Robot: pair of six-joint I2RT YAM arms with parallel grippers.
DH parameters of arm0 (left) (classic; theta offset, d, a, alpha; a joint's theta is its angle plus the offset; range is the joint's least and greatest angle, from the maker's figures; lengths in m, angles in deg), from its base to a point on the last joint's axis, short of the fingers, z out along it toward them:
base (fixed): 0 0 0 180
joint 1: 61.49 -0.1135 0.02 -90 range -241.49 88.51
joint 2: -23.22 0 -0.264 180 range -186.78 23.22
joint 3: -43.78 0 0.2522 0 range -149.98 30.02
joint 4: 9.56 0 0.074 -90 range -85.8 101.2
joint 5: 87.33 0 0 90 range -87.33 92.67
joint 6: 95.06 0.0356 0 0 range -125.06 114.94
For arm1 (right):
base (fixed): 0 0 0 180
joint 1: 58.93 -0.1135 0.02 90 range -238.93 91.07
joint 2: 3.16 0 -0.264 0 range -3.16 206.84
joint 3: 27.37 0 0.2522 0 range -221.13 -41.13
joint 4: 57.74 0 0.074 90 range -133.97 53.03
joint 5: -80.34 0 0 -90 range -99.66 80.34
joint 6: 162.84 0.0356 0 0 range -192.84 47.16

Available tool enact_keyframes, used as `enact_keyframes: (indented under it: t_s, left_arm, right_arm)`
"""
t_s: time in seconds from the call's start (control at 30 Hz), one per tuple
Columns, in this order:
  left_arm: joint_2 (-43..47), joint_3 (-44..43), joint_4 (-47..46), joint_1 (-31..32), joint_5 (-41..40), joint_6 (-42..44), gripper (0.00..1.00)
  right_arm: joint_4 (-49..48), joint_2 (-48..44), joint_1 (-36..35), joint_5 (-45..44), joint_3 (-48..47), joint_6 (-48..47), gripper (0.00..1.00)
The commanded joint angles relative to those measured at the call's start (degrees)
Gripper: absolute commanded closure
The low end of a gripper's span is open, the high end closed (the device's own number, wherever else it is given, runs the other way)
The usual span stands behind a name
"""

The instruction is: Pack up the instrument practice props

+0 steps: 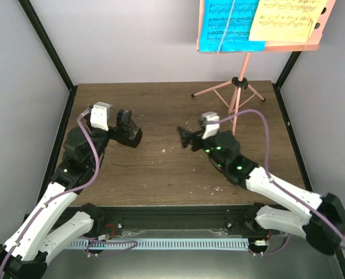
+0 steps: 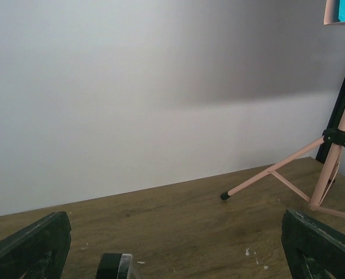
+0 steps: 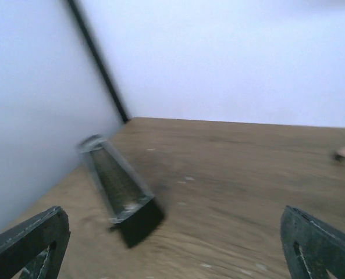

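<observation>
The pink music stand (image 1: 237,96) stands at the table's back right. Its desk (image 1: 317,36) holds a cyan page (image 1: 227,23) and a pale-yellow page (image 1: 288,20). Several stand legs show in the left wrist view. The small black metronome (image 3: 117,197) stands upright on the wood, left of and beyond my open right gripper (image 3: 172,247) (image 1: 187,138). A black and silver end (image 2: 114,268) shows low between the fingers of my open left gripper (image 2: 172,250) (image 1: 130,129). From above I cannot separate the metronome from those black fingers.
The brown wooden table (image 1: 160,104) is walled in white on three sides, with black frame posts (image 1: 50,52) (image 3: 99,64) at the corners. Small white specks (image 1: 162,150) lie on the wood. A black rail (image 1: 172,218) runs along the near edge.
</observation>
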Motion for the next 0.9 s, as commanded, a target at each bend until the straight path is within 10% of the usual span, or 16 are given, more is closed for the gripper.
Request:
enact_keyframes:
  t_s: [0.0,0.33,0.87]
  left_arm:
    - [-1.1,0.2,-1.0,0.0,0.9,-0.4,0.0]
    - [-4.0,-1.2,0.7,0.0,2.8,-1.1,0.0]
    - [-4.7,-1.6,1.2,0.0,3.3,-0.4,0.0]
  right_arm:
    - [9.7,-7.4,14.4,2.1,8.5,7.4,0.0]
    - [12.1,4.6,46.1,28.0,1.3,3.8,0.0]
    - [0.8,22.5,49.3,26.5,-10.6,-6.5,0.34]
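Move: The music stand's front leg, at gripping height, lies about 19 cm ahead of the right hand, 23 to its right and 11 below. The metronome stands 10 cm ahead and 23 left of that hand; the leg's foot is some 5 ahead and 23 right, the stand's left foot 33 ahead and 8 right. From the left hand, the leg is about 24 cm ahead, 46 right and 20 below. Right hand swings some 23 cm right, dipping, then forward, closing partway around the stand's leg; left sinks slightly. ##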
